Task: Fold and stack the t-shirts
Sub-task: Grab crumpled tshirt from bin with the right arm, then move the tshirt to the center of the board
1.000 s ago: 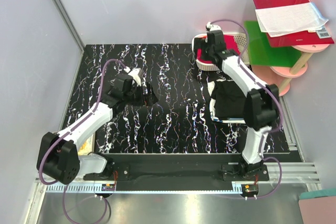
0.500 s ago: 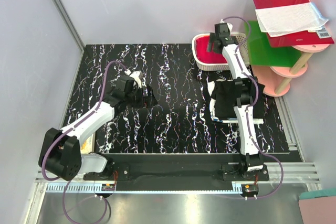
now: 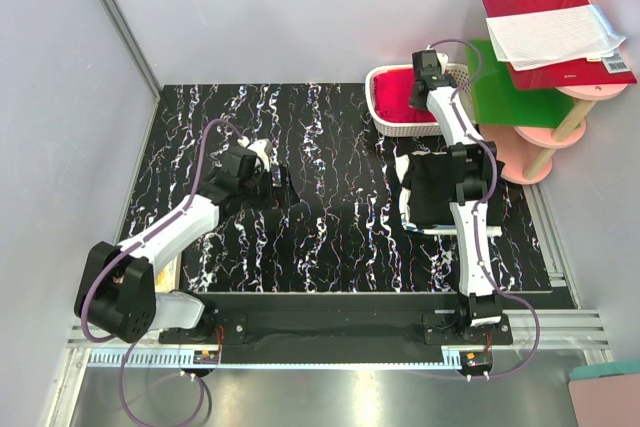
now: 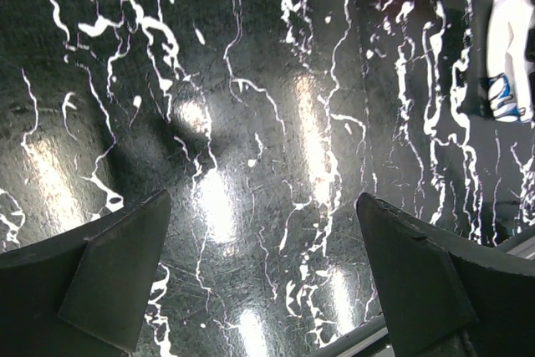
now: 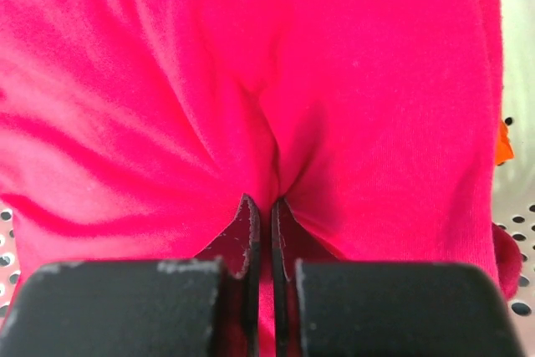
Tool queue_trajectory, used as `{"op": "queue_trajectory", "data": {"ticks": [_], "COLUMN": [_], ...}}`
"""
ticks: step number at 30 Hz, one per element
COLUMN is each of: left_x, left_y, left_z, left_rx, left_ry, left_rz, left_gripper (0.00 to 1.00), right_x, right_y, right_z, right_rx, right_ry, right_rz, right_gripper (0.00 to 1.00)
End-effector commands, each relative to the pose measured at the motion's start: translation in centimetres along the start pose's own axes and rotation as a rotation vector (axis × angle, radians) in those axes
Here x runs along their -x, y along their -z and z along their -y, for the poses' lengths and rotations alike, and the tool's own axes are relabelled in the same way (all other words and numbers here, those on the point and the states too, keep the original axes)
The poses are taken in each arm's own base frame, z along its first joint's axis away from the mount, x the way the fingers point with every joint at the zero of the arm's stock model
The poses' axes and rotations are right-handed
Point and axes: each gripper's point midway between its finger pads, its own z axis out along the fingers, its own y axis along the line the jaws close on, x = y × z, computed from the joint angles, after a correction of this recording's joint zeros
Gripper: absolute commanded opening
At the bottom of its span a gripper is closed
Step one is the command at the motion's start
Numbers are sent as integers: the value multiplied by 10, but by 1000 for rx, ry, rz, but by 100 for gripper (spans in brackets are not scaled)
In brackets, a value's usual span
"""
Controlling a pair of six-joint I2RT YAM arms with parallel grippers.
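A magenta-pink t-shirt (image 3: 393, 97) lies bunched in the white basket (image 3: 398, 129) at the back right. My right gripper (image 3: 418, 95) reaches down into that basket. It is shut on a pinched fold of the pink t-shirt (image 5: 167, 81), and cloth bulges round both fingertips (image 5: 249, 221). A sliver of orange cloth (image 5: 501, 145) shows by the basket wall (image 5: 520, 232). A folded black t-shirt (image 3: 440, 195) rests on the table under the right arm. My left gripper (image 3: 282, 187) hovers open over bare marbled tabletop (image 4: 251, 123), holding nothing.
A pink round side table (image 3: 572, 112) stands outside the back right corner with a red booklet and white paper (image 3: 555, 32) on top and a green sheet (image 3: 500, 77) below. Grey walls close the back and left. A white-and-blue cloth edge (image 4: 506, 39) shows at the left wrist view's top right.
My right gripper has pushed further into the basket and gone from open to shut on the pink t-shirt. The left gripper has stayed roughly in place and stays open.
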Motion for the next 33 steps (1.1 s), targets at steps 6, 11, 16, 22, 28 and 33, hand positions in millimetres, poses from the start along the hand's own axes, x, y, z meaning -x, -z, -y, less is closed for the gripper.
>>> {"op": "queue_trajectory", "data": {"ticks": [6,11,16,22,28,33], "left_x": [3,20,51,75,74,64], "left_y": [13,45,100,163,181,185], "left_z": [-13,-31,-30,-39,-49,-64], "left_rx": [72,188,228,316,368,429], "left_ry": [31,70,99,151,173,207], "left_rz": [85,237,430,623,676,682], "left_gripper": [99,99,99,99,99,99], "right_x": [93,114,117,52,-27,-58], "right_y": [155,234,329,415,501,542], "right_z": [-41,-61,-87,-146,-220,-236], "right_rx": [267,325,496,720,1034,1158], "right_ry": [1,61,82,193,354,419], "right_rz": [291,411,516,500,408,370], "right_gripper": [0,0,0,0,0,0]}}
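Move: The right hand already has the red t-shirt pinched inside the bin, whose middle lies about 2 cm to its right and 2 cm lower, neither ahead nor back. The open table where the shirt is headed is some 30 cm back, 35 cm left and 7 cm below; the black t-shirt pile is about 33 cm back, 2 cm right and 6 cm below. From the left hand, that open table lies roughly 3 cm ahead, 5 cm right and 10 cm down. Keeping its pinch on the red t-shirt, the right hand draws back a little, then lifts it about 30 cm up out of the bin and sweeps left and back, some 35 and 30 cm, over the open table, its fingers tilting up and turning about 60 degrees counter-clockwise. The open left hand dips slightly, then moves up and left, about 13 cm each, turning counter-clockwise. ##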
